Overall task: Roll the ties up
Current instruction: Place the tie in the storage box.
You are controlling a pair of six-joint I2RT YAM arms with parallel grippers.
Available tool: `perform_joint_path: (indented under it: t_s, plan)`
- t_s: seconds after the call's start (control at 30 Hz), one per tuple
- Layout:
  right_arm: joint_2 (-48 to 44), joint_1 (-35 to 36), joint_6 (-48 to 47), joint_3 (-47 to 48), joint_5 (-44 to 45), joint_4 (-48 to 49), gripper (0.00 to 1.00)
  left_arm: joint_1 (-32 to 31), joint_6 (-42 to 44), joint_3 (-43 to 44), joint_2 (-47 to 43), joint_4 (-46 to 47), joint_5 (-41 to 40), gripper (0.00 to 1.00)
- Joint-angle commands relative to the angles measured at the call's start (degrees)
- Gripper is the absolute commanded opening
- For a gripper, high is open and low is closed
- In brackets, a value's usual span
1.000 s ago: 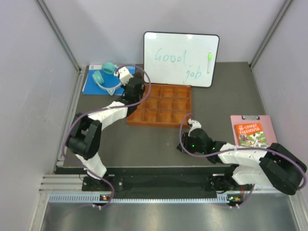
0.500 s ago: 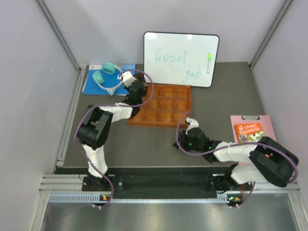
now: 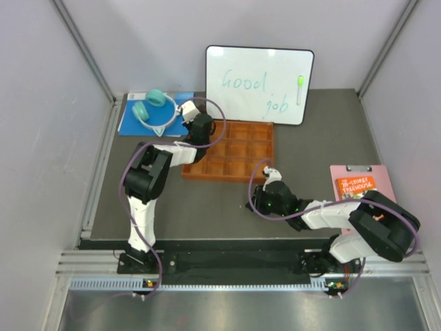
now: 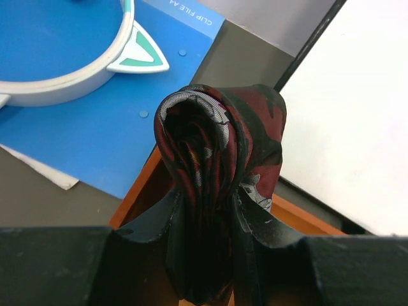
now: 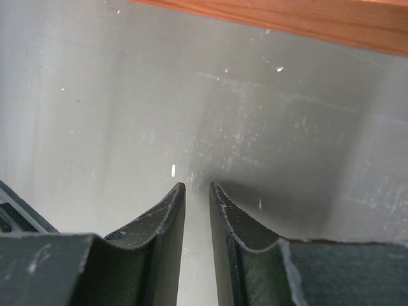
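Note:
A rolled tie [image 4: 217, 146], dark maroon with black and grey pattern, is pinched as a coil between my left gripper's [image 4: 207, 194] fingers; that gripper is shut on it. It hangs above the far left corner of the orange wooden tray [image 4: 137, 191]. In the top view the left gripper [image 3: 200, 125] sits at the compartment tray's [image 3: 238, 172] far left corner, and the tie is hidden under it. My right gripper [image 5: 197, 186] hovers low over bare table just in front of the tray's near wall [image 5: 287, 16]. Its jaws stand a narrow gap apart with nothing between them. From above, the right gripper [image 3: 255, 204] is near the table's middle.
A whiteboard [image 3: 258, 83] leans at the back behind the tray. Teal headphones [image 3: 150, 107] lie on a blue clip file [image 3: 134, 123] at the back left. A pink clipboard with a book [image 3: 360, 187] lies at the right. Side walls enclose the table.
My left arm has folded in, carrying the tie rightward to the tray's far left corner. My right gripper has crept a little left and its jaws are opening.

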Motion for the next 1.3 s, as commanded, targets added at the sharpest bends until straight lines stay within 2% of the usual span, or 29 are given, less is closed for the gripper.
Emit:
perform_joint_path:
  t_s: [0.0, 0.33, 0.53, 0.77, 1.0, 1.03, 1.07, 1.17, 1.27]
  plan:
    - [3.96, 0.51, -1.39, -1.68, 1.3, -11.24, 0.24, 0.27, 2.06, 4.05, 2.56, -3.14, -2.45, 0.0]
    - [5.28, 0.51, -1.56, -1.16, 1.48, -11.15, 0.23, 0.18, -0.32, 0.54, 0.55, -9.82, -7.81, 0.0]
    - [5.55, 0.51, -1.65, -0.89, 1.39, -11.24, 0.22, 0.27, -0.75, 2.91, 1.78, -16.24, -5.18, 0.02]
    - [5.99, 0.51, -1.65, -0.8, 1.57, -11.24, 0.22, 0.27, -2.24, 2.12, -0.94, -16.94, -4.64, 0.09]
    - [6.78, 0.51, -1.74, -0.36, 1.74, -11.33, 0.21, 0.27, -2.6, 2.21, -3.67, -20.99, -7.02, 0.4]
    - [6.87, 0.51, -1.74, -0.36, 1.74, -11.33, 0.21, 0.27, -2.43, 2.03, -4.02, -20.99, -6.76, 0.53]
    - [6.87, 0.51, -1.74, -0.28, 1.65, -11.33, 0.21, 0.27, -1.82, 1.86, -4.63, -20.82, -6.33, 0.58]
    - [6.95, 0.51, -1.74, -0.36, 1.83, -11.24, 0.21, 0.27, -1.11, 1.42, -5.69, -20.55, -5.18, 0.67]
    - [6.95, 0.51, -1.65, -0.36, 1.83, -11.06, 0.2, 0.27, -0.93, 1.07, -6.57, -20.64, -4.56, 0.69]
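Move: The rolled tie is already pinched in the left hand. Its target, the storage box's far left compartment, lies roughly 4 cm back, 1 cm to the left and 7 cm below. Around that hand, at similar depth, the headphones are about 13 cm left and 3 cm ahead, and the whiteboard's middle is some 20 cm right and 12 cm ahead. From the right hand the compartment is about 28 cm ahead, 17 cm left, nearly level. The rolled tie is lowered about 3 cm towards the far left compartment by the left hand, which also slips some 2 cm left and 1 cm back. After a brief pause the hand draws back nearly 2 cm more, the fingers tipping down to some 10 degrees in all, then they open wide around the roll and the hand starts to rise. ##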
